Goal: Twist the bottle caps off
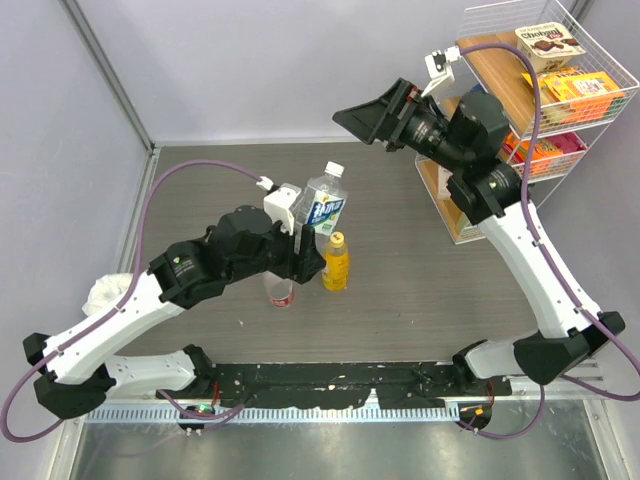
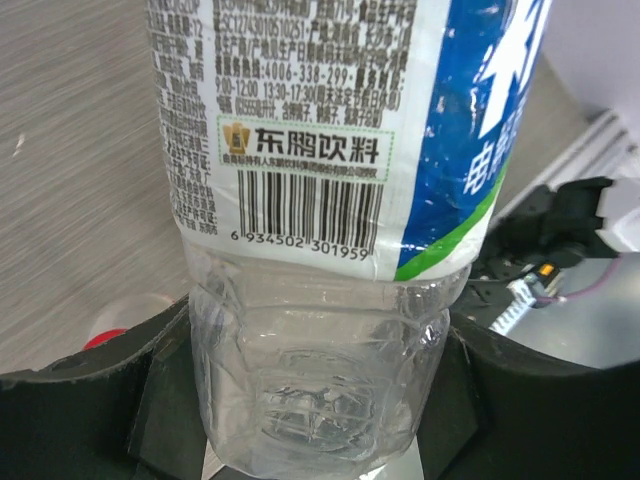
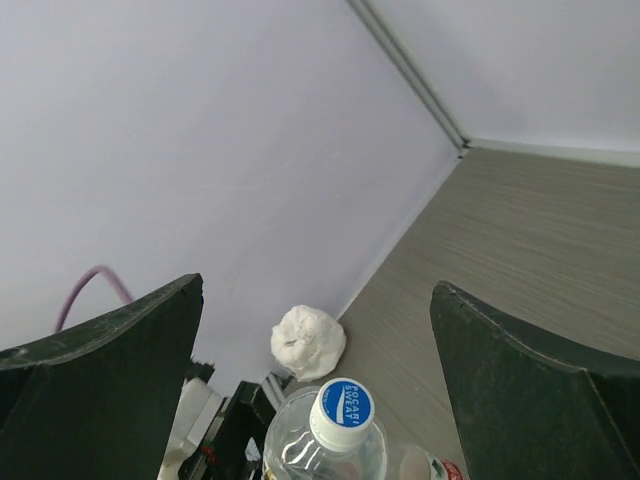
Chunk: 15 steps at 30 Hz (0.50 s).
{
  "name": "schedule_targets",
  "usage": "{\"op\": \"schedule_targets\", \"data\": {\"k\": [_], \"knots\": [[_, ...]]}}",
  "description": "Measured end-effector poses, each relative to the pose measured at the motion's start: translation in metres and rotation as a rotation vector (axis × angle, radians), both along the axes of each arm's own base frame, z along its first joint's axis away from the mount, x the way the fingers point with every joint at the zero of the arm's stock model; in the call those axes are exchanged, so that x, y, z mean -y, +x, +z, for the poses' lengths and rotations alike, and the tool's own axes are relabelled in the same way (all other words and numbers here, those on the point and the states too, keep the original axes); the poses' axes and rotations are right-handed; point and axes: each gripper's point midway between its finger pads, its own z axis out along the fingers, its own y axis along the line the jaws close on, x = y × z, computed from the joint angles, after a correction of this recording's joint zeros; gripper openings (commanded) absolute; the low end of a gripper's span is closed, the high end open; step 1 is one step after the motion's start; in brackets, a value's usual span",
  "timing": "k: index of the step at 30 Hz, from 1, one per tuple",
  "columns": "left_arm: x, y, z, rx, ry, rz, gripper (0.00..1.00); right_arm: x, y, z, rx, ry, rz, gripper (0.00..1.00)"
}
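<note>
The clear bottle with the blue-white label (image 1: 322, 207) is held tilted above the table with its white-blue cap (image 1: 334, 169) on. My left gripper (image 1: 305, 240) is shut on its lower body. In the left wrist view the black fingers (image 2: 160, 400) press both sides of the bottle (image 2: 310, 200). Just to the right stands a yellow-orange bottle (image 1: 336, 264), its yellow cap (image 1: 337, 239) on. A small red-labelled bottle (image 1: 281, 291) stands in front of the left gripper. My right gripper (image 1: 362, 118) hangs open, high above and behind the bottles, holding nothing. Its wrist view looks down on the cap (image 3: 342, 412) between the spread fingers (image 3: 540, 390).
A wire rack (image 1: 590, 40) with snack boxes stands at the back right, close to the right arm. A crumpled white cloth (image 1: 105, 293) lies at the left wall. Grey walls close off the back and left.
</note>
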Motion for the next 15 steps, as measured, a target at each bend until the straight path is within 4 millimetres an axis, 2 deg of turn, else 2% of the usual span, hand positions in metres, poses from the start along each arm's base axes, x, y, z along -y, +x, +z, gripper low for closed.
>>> {"op": "schedule_targets", "data": {"k": [6, 10, 15], "knots": [[-0.016, 0.024, -0.032, -0.012, 0.177, 0.138, 0.00, -0.005, 0.031, -0.038, -0.170, -0.108, -0.113, 1.00], [-0.026, 0.036, -0.047, -0.012, 0.282, 0.205, 0.00, -0.024, 0.036, -0.067, -0.262, -0.184, -0.120, 0.96], [-0.035, 0.045, -0.050, 0.005, 0.353, 0.261, 0.00, -0.048, 0.039, -0.093, -0.316, -0.274, -0.141, 0.96]]}}
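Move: The cap of the bottle held in the left hand is the right hand's aim, some 5 cm back, 4 cm left and 5 cm below. From the left hand that cap is about 14 cm up, 5 cm forward and 5 cm right. On the table, some 22 cm below the left hand, the yellow bottle stands 11 cm ahead and 5 cm right, the red-capped bottle 7 cm ahead and 7 cm left. The open right hand sinks about 9 cm, forward-left, towards the cap; the left carries its bottle down and forward-left. ##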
